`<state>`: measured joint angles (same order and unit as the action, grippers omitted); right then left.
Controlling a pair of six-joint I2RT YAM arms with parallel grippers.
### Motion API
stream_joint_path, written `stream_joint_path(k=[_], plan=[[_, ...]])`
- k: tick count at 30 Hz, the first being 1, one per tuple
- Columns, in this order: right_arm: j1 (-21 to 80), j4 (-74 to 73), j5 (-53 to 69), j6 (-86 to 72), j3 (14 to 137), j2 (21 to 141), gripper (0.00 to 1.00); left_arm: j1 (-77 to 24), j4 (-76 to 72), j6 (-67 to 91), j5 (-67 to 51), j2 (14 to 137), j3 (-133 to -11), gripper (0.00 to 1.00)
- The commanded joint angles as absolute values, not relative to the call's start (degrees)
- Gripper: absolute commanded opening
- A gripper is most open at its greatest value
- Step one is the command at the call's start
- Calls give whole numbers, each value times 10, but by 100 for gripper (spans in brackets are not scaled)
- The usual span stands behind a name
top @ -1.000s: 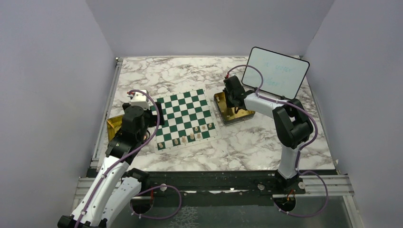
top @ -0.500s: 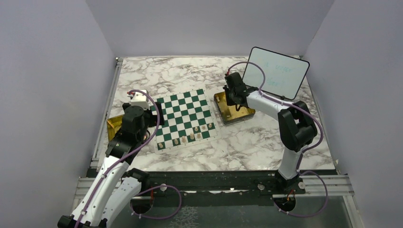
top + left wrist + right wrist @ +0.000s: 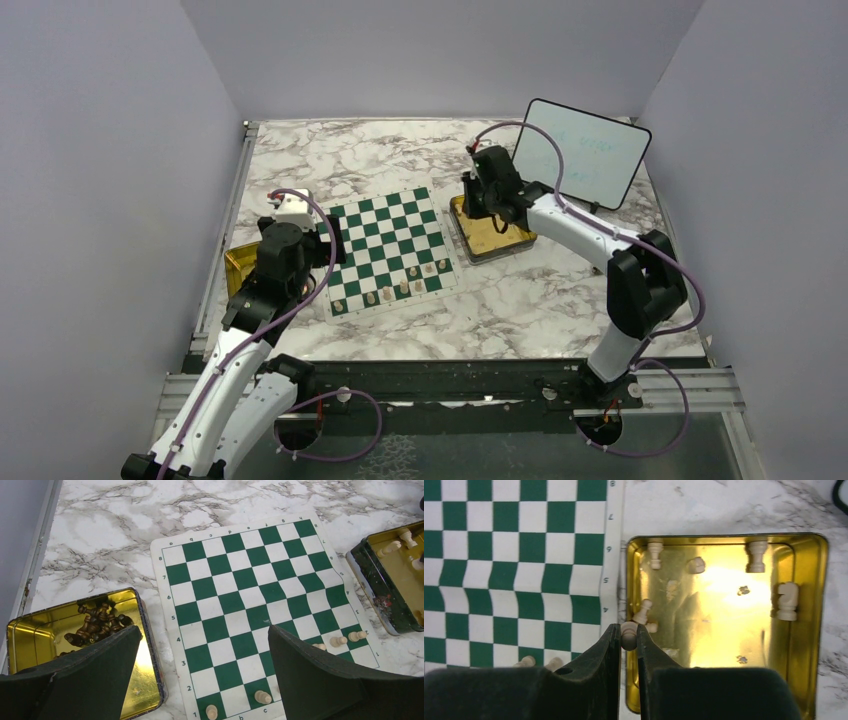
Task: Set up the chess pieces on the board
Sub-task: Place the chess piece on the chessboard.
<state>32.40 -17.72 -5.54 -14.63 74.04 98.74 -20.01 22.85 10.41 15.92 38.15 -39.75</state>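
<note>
The green-and-white board [image 3: 385,228] lies mid-table, with several cream chess pieces [image 3: 404,287] standing on its near rows. My right gripper [image 3: 628,631] is shut on a cream chess piece [image 3: 628,636]. It hangs over the left rim of a gold tin [image 3: 724,630], right beside the board's edge [image 3: 611,555]. More cream pieces [image 3: 787,600] lie in that tin. My left gripper [image 3: 205,645] is wide open above the board's left edge, holding nothing. Cream pieces [image 3: 262,697] stand well below its fingers [image 3: 310,675].
A second gold tin [image 3: 30,640] holding dark chess pieces [image 3: 97,622] sits left of the board. A framed whiteboard [image 3: 580,155] leans at the back right. Grey walls enclose the marble table [image 3: 520,300] on three sides.
My right gripper has risen from the tin and shifted slightly left toward the board with the piece in it. The left arm has not moved.
</note>
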Motion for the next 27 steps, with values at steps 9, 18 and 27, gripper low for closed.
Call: stream_joint_path(k=[9,18,27], plan=[[444,-177,-39,-172,788,1011,15,-203,222,99,151,380,-404,99],[511,-177,-58,-182,819,1057,15,-203,222,98,155,376,-404,99],[548,-176,-76,-199,834,1095,15,-203,229,100,172,371,-410,99]])
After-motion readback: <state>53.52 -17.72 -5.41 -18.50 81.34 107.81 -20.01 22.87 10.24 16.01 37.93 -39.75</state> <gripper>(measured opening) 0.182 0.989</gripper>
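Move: The right hand, holding a pale pawn over the left edge of the white pieces' tray, is bound for the empty square e2, about 15 cm to its left, 11 cm back and 10 cm below. The f2 pawn stands some 12 cm left and 10 cm back, the e1 piece about 14 cm left and 14 cm back; the tray's middle is 8 cm right, 2 cm ahead. From the left hand, e2 lies roughly 20 cm right, 2 cm ahead and 18 cm down. Leftward and back, some 18 cm in all, the right hand carries its pawn from the tray's edge across the board towards e2, rising slightly at first, then sinking about 3 to 4 cm as it slows. The wrist swings roughly 20 degrees counter-clockwise, and the nearly shut fingers keep their pinch on the pawn. ##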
